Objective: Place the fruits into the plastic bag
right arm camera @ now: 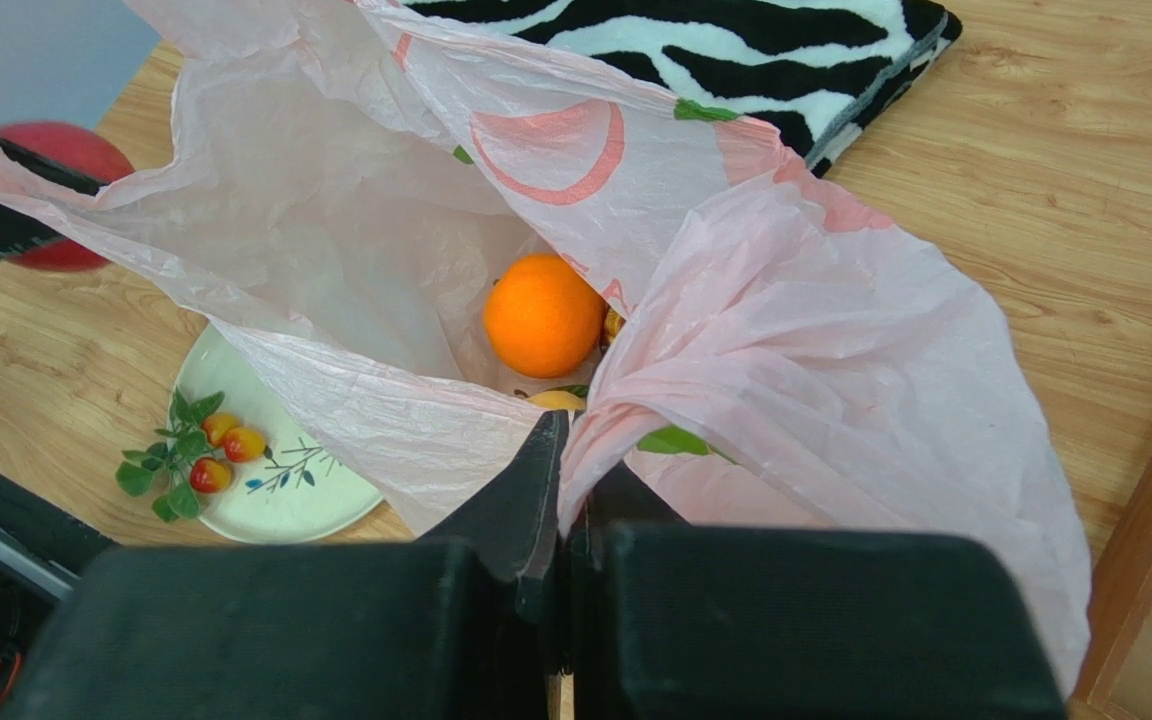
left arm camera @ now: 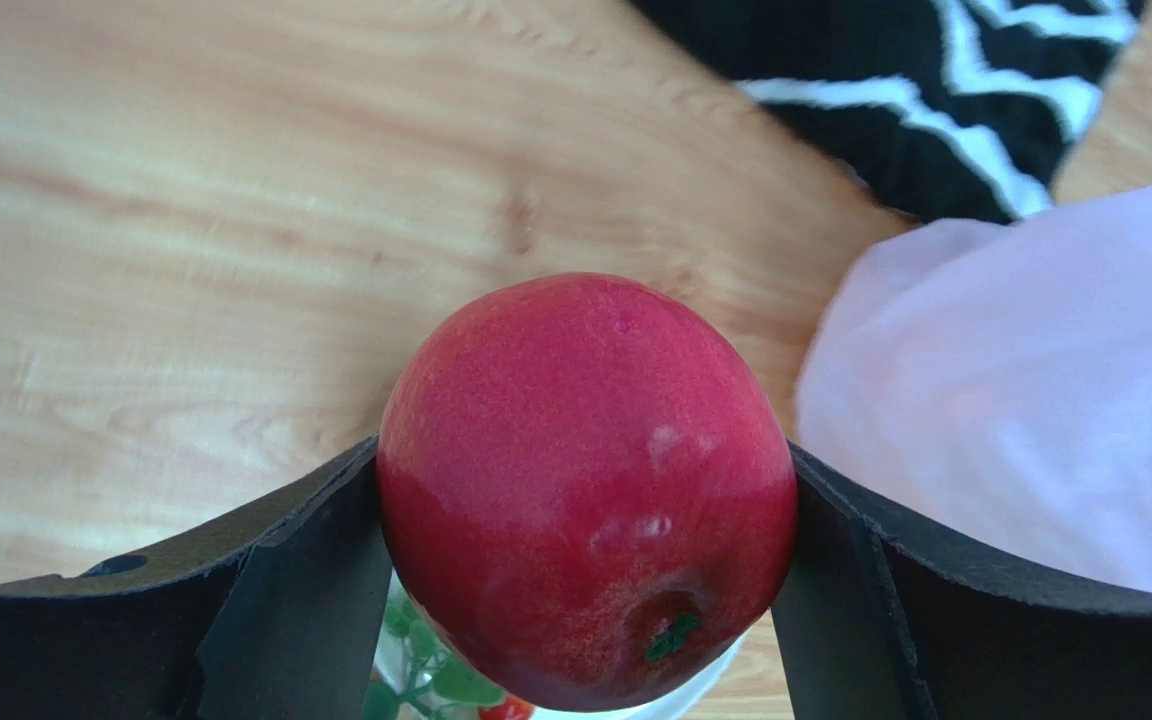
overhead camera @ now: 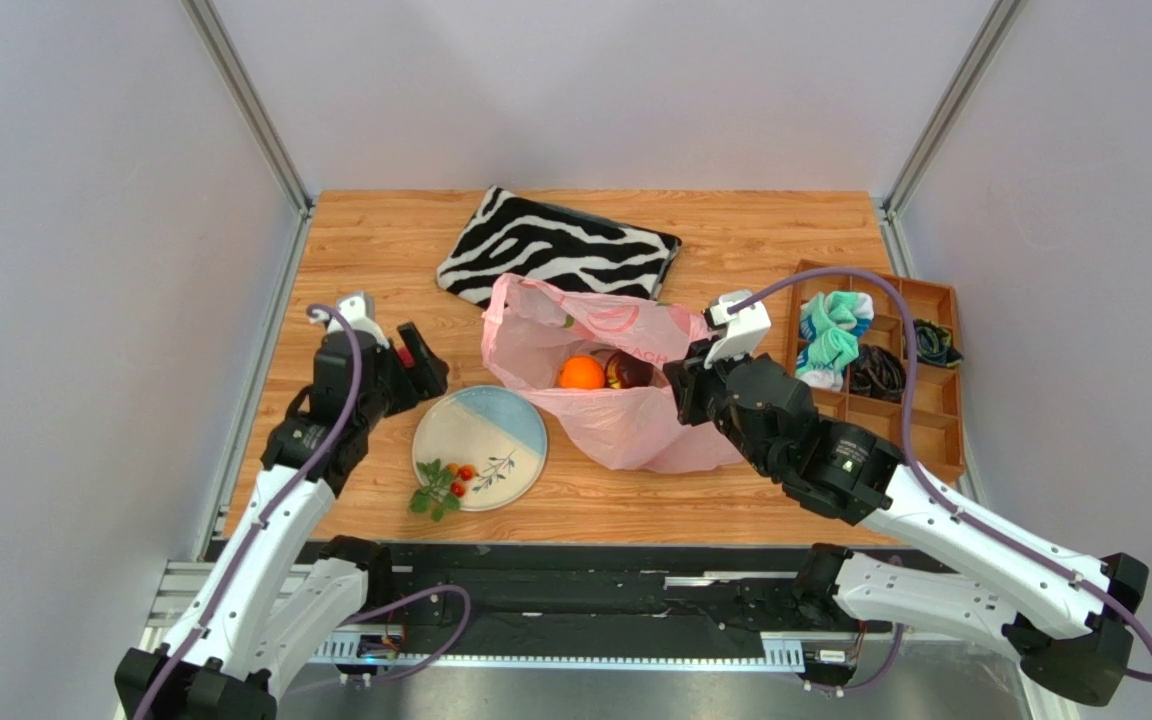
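My left gripper [overhead camera: 414, 360] is shut on a red apple [left arm camera: 585, 480] and holds it above the table, left of the pink plastic bag [overhead camera: 630, 431]. The apple also shows in the right wrist view [right arm camera: 68, 150]. My right gripper [right arm camera: 567, 488] is shut on the bag's right rim [right arm camera: 642, 405] and holds the mouth open. Inside the bag lie an orange [right arm camera: 543, 314], a dark maroon fruit [overhead camera: 629, 369] and a partly hidden yellow-orange one [right arm camera: 555, 399]. A leafy berry sprig [overhead camera: 443, 486] lies at the plate's near left edge.
A round blue-and-cream plate [overhead camera: 504, 417] sits between my left arm and the bag. A zebra-striped pouch [overhead camera: 555, 248] lies behind the bag. A wooden compartment tray [overhead camera: 938, 438] with rolled cloths [overhead camera: 833, 333] stands at the right.
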Robot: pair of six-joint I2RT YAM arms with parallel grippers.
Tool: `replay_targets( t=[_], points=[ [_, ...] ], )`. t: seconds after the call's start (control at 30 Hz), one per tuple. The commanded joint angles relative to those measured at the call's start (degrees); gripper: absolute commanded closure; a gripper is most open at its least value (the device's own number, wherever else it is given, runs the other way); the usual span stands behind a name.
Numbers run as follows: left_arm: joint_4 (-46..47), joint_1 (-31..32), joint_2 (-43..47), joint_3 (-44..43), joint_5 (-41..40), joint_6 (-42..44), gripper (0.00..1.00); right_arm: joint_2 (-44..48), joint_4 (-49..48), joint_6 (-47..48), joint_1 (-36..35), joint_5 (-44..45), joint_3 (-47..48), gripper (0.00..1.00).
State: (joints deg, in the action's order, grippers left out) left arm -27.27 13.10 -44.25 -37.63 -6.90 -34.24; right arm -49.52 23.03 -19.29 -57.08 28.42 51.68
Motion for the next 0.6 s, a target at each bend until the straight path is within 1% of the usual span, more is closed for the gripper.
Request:
replay_targets(
  t=[0.0, 0.03, 0.1, 0.2, 0.3, 0.4, 0.43, 0.47, 0.57],
  points=[
    [3.71, -0.18, -4.08, -11.57, 6.61, 7.08, 0.28, -0.67, -2.55, -0.31, -0.05, 0.23, 1.05, 1.0],
    [4.23, -0.18, -5.74, -13.33, 8.46, 7.34, 0.29, -0.76, -2.55, -0.31, -0.05, 0.14, 1.23, 1.0],
    [6.34, -0.18, -6.37, -16.94, 11.01, 6.91, 0.3, -1.19, -2.2, -0.48, -0.05, -0.04, 1.41, 1.0],
    [10.3, 0.52, -7.25, -21.68, 11.29, 5.94, 0.3, -0.93, -1.93, -0.49, -0.05, -0.04, 1.58, 1.0],
    [12.32, 3.32, -9.97, -28.1, 11.2, 5.85, 0.3, -1.11, -2.28, -0.57, -0.05, -0.12, 1.76, 1.0],
    [12.94, 9.9, -14.19, -34.87, 9.89, 8.57, 0.3, -1.46, -2.2, -0.57, -0.05, -0.3, 1.93, 1.0],
    [12.59, 13.67, -16.63, -36.54, 9.62, 9.44, 0.3, -1.55, -2.11, -0.66, -0.05, -0.3, 1.93, 1.0],
    [12.24, 15.62, -18.05, -39.51, 9.79, 10.93, 0.3, -1.46, -2.11, -0.75, -0.14, -0.21, 1.93, 1.0],
    [10.4, 21.95, -23.06, -44.27, 11.02, 12.96, 0.3, -1.28, -1.85, -0.66, -0.05, 0.23, 1.93, 1.0]
  ],
)
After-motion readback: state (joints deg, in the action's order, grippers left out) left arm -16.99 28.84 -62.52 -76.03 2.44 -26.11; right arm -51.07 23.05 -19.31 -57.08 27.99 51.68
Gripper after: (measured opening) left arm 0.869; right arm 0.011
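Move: The red fruit is already in my left hand, and the bag's open mouth lies about 23 cm to its right, 8 cm ahead and some 5 cm lower. The orange inside the bag is about 7 cm ahead, 23 cm right and 11 cm below; the plate is 3 cm back, 8 cm right and 15 cm below. From my right hand, the bag mouth is roughly 16 cm ahead, 12 cm left and 15 cm down. I lift the red fruit fast with my left hand, some 25 cm nearly straight up at first and edging forward, then swing it about 14 cm right, late and quickening, so that sideways it closes on the bag's mouth from high above. The fingers keep their hold while my wrist tips up some 30 degrees to about level and turns clockwise. My right hand stays, still pinching the bag's rim. ##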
